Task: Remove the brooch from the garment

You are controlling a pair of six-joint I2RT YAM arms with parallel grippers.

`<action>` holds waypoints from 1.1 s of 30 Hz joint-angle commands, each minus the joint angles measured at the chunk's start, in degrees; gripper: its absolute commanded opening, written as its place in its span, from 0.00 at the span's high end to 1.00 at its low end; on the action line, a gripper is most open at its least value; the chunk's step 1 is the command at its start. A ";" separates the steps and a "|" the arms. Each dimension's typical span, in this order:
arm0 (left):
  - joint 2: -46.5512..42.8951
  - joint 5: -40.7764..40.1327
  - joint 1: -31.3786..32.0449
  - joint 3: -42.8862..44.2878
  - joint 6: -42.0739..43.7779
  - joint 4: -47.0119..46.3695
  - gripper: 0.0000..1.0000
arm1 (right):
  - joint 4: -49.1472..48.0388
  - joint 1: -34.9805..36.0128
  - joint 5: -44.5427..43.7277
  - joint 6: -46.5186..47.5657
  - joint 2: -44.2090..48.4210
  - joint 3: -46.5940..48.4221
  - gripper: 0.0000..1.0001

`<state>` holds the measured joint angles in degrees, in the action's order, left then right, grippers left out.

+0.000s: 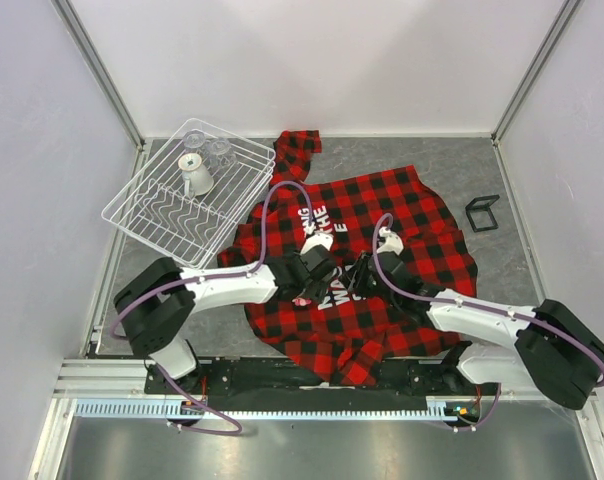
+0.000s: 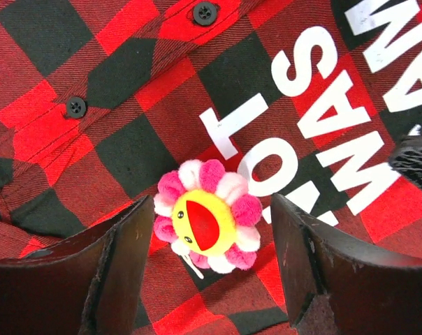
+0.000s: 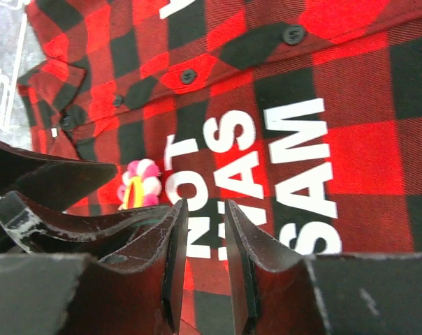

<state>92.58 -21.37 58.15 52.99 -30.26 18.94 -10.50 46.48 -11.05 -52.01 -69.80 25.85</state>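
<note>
The garment (image 1: 382,215), a red-and-black plaid shirt with white lettering, lies spread on the table. The brooch (image 2: 205,215), a pink-and-white flower with a yellow face, is pinned to it beside the letters. My left gripper (image 2: 211,208) is open, its fingers on either side of the brooch without touching it. In the top view it (image 1: 307,285) hovers over the shirt's middle. My right gripper (image 3: 200,230) stands just right of the brooch (image 3: 137,183) over the lettering, jaws a narrow gap apart with nothing between them. In the top view it (image 1: 358,277) sits beside the left gripper.
A white wire dish rack (image 1: 142,215) holding clear glasses stands at the back left, touching the shirt's edge. A small black frame (image 1: 482,212) lies on the grey table right of the shirt. Buttons (image 2: 75,107) run along the shirt's placket.
</note>
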 commanded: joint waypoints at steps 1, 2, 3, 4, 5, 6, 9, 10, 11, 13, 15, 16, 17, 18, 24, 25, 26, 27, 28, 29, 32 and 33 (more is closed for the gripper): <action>4.09 -6.32 0.65 3.96 2.58 3.73 0.26 | 0.40 -1.30 -1.26 1.29 2.30 -1.94 0.65; 5.15 -7.28 0.65 5.01 2.66 4.35 0.26 | 0.39 -1.30 -1.34 1.38 2.65 -2.11 0.65; 5.94 -7.64 0.74 5.54 2.49 4.70 0.27 | 0.48 -1.39 -1.26 1.56 2.74 -2.46 0.65; 6.73 -7.90 0.74 6.59 2.05 5.14 0.28 | 0.48 -1.39 -1.17 1.65 2.83 -2.55 0.65; 8.13 -8.25 0.65 7.03 1.79 5.32 0.29 | 0.48 -1.39 -1.17 1.73 2.83 -2.64 0.65; 8.58 -8.43 0.65 7.39 1.52 5.84 0.30 | 0.40 -1.39 -1.08 1.82 2.74 -2.90 0.65; 9.81 -9.13 0.83 8.70 0.56 6.63 0.32 | -0.04 -1.39 -0.64 1.82 2.30 -3.17 0.65; 10.08 -9.31 0.91 9.32 0.03 6.90 0.33 | -0.22 -1.39 -0.55 1.91 1.87 -3.17 0.65; 10.26 -9.74 0.91 9.67 -0.15 7.25 0.34 | -0.57 -1.39 -0.29 2.00 1.60 -3.17 0.65; 10.87 -10.27 1.09 10.29 -0.67 8.21 0.36 | -0.92 -1.39 0.06 2.26 0.64 -3.00 0.64; 10.96 -10.80 1.00 10.46 -0.76 8.66 0.43 | -1.71 -1.39 0.85 2.44 -0.25 -2.73 0.64; 10.87 -10.89 1.00 10.29 -0.94 8.48 0.45 | -2.06 -1.39 1.11 2.53 -1.47 -2.56 0.64; 10.70 -10.98 1.09 10.20 -1.03 8.48 0.47 | -2.85 -1.39 1.55 2.61 -2.18 -2.38 0.64; 10.44 -10.98 1.00 10.11 -1.38 8.40 0.51 | -3.38 -1.39 2.43 2.70 -2.79 -1.94 0.64; 7.10 -10.27 1.09 8.45 -2.08 7.69 0.76 | -6.19 -1.39 7.08 5.07 -9.56 2.36 0.64; 5.61 -10.36 1.00 7.92 -2.17 7.52 0.80 | -6.81 -1.39 8.31 5.16 -10.78 2.72 0.64; 4.82 -10.97 1.00 7.57 -2.26 7.08 0.85 | -7.77 -1.30 8.85 5.25 -11.40 3.15 0.64; 4.11 -11.33 1.00 7.22 -2.26 6.73 0.90 | -8.30 -1.39 9.29 5.51 -11.93 4.12 0.65; 3.32 -11.68 1.09 6.52 -2.26 6.38 0.94 | -8.74 -1.30 10.42 5.69 -13.33 4.73 0.65; 2.18 -12.55 1.00 6.16 -2.26 5.42 0.96 | -9.09 -1.22 10.87 5.86 -14.13 5.44 0.65; 0.68 -13.96 1.09 5.28 -1.82 3.74 0.98 | -10.67 -0.95 12.98 5.87 -16.76 7.72 0.66; 0.50 -14.31 1.09 5.11 -1.47 2.52 0.98 | -11.29 -0.86 13.42 5.60 -17.29 8.34 0.66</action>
<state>96.40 -31.03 59.00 59.11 -30.44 26.24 -16.73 45.21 -1.19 -47.20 -84.88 30.59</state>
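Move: The brooch lies nearly under the open left fingers, about 2 cm ahead and 3 cm below. The word NOT is level with it, some 5 cm to its right, and the shirt's button strip runs about 6 cm beyond it. From the right hand, the brooch is some 11 cm to the left, 2 cm back and 6 cm down, with NOT between them, about 6 cm left and 2 cm back. Left eases about 2 cm forward-down, pinches the brooch and rises; right sinks 5 cm, then swings left. ##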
